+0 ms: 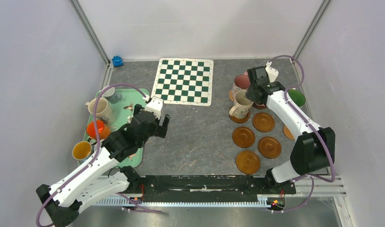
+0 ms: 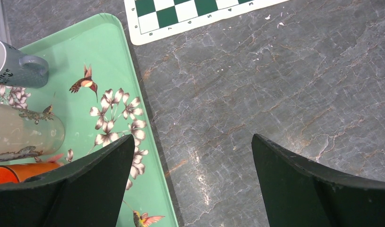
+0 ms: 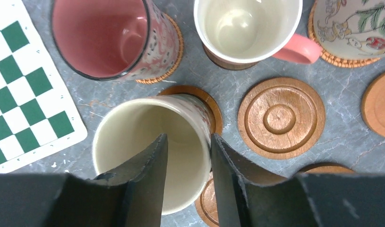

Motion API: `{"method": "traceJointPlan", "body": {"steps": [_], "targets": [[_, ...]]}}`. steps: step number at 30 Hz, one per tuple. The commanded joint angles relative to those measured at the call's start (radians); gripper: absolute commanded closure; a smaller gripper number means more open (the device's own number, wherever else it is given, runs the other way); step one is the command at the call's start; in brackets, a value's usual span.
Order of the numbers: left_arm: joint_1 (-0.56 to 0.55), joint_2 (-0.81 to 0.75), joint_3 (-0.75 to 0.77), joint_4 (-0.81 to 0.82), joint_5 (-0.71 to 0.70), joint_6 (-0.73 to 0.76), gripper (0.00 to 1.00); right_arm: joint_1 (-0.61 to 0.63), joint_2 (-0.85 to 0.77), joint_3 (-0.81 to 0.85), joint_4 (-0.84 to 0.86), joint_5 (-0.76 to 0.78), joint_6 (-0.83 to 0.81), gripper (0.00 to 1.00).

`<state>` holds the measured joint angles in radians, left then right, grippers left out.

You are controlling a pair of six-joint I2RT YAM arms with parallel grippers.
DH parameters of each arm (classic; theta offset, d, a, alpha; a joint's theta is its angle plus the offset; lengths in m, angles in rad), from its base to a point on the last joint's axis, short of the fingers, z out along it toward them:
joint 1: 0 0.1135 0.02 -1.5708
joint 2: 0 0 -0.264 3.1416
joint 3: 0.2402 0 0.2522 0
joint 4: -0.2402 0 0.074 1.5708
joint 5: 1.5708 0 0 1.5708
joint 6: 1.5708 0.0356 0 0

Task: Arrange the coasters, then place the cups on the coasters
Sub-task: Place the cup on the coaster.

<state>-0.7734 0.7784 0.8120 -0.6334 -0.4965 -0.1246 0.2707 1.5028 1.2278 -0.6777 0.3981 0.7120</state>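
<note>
A cream cup (image 3: 143,142) stands on a brown coaster (image 3: 207,101) at the right of the table. My right gripper (image 3: 188,138) hangs over its rim, one finger inside and one outside. The jaws are parted and the inner finger is clear of the cup wall. Around it stand a pink-lined cup (image 3: 100,38), a white cup with a pink handle (image 3: 247,26) and a patterned cup (image 3: 355,23), each on a coaster. Several empty coasters (image 1: 263,122) lie nearer the arms. My left gripper (image 2: 192,137) is open and empty above the tray's right edge.
The mint-green tray (image 2: 115,56) at the left holds a cream cup (image 1: 99,109), an orange cup (image 1: 96,128), a yellow cup (image 1: 81,150) and a small grey cup (image 2: 20,66). A green-lined cup (image 1: 296,98) sits far right. The chequered mat (image 1: 184,81) lies at the back.
</note>
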Motion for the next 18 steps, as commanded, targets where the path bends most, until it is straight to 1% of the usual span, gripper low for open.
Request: {"method": "traceJointPlan", "body": {"steps": [1, 5, 8, 11, 13, 18], "targets": [[0.002, 0.0, 0.004, 0.019, -0.04, 0.017, 0.0, -0.004, -0.032, 0.098, 0.004, 0.002, -0.033, 0.57], [0.002, 0.004, 0.017, 0.003, -0.112, -0.007, 0.0, -0.004, -0.081, 0.119, 0.031, -0.059, -0.1, 0.43], [0.003, 0.029, 0.039, -0.024, -0.197, -0.05, 0.0, -0.002, -0.133, 0.103, 0.108, -0.19, -0.184, 0.35], [0.011, 0.071, 0.071, -0.076, -0.296, -0.11, 0.0, 0.003, -0.193, 0.074, 0.174, -0.312, -0.269, 0.33], [0.036, 0.099, 0.096, -0.123, -0.328, -0.166, 0.0, 0.011, -0.234, 0.067, 0.193, -0.351, -0.302, 0.33], [0.173, 0.12, 0.124, -0.201, -0.341, -0.292, 0.0, 0.037, -0.322, 0.002, 0.238, -0.465, -0.352, 0.33]]}}
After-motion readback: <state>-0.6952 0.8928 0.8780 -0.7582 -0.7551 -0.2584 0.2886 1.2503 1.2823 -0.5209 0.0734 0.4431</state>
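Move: The cup to be left on its coaster stands upright, its middle about 4 cm left, 1 cm back and 5 cm below the right hand, whose parted fingers are at its right rim. The red mug is 8 cm ahead and 5 cm left of that hand, the pink-handled mug 4 cm ahead and 5 cm right, an empty coaster 4 cm back, 6 cm right and 10 cm down. From the left hand, the cup lies roughly 13 cm ahead, 30 cm right. Right fingers open wider, rising about 13 cm off the cup, veering left; left hand swings left too. ##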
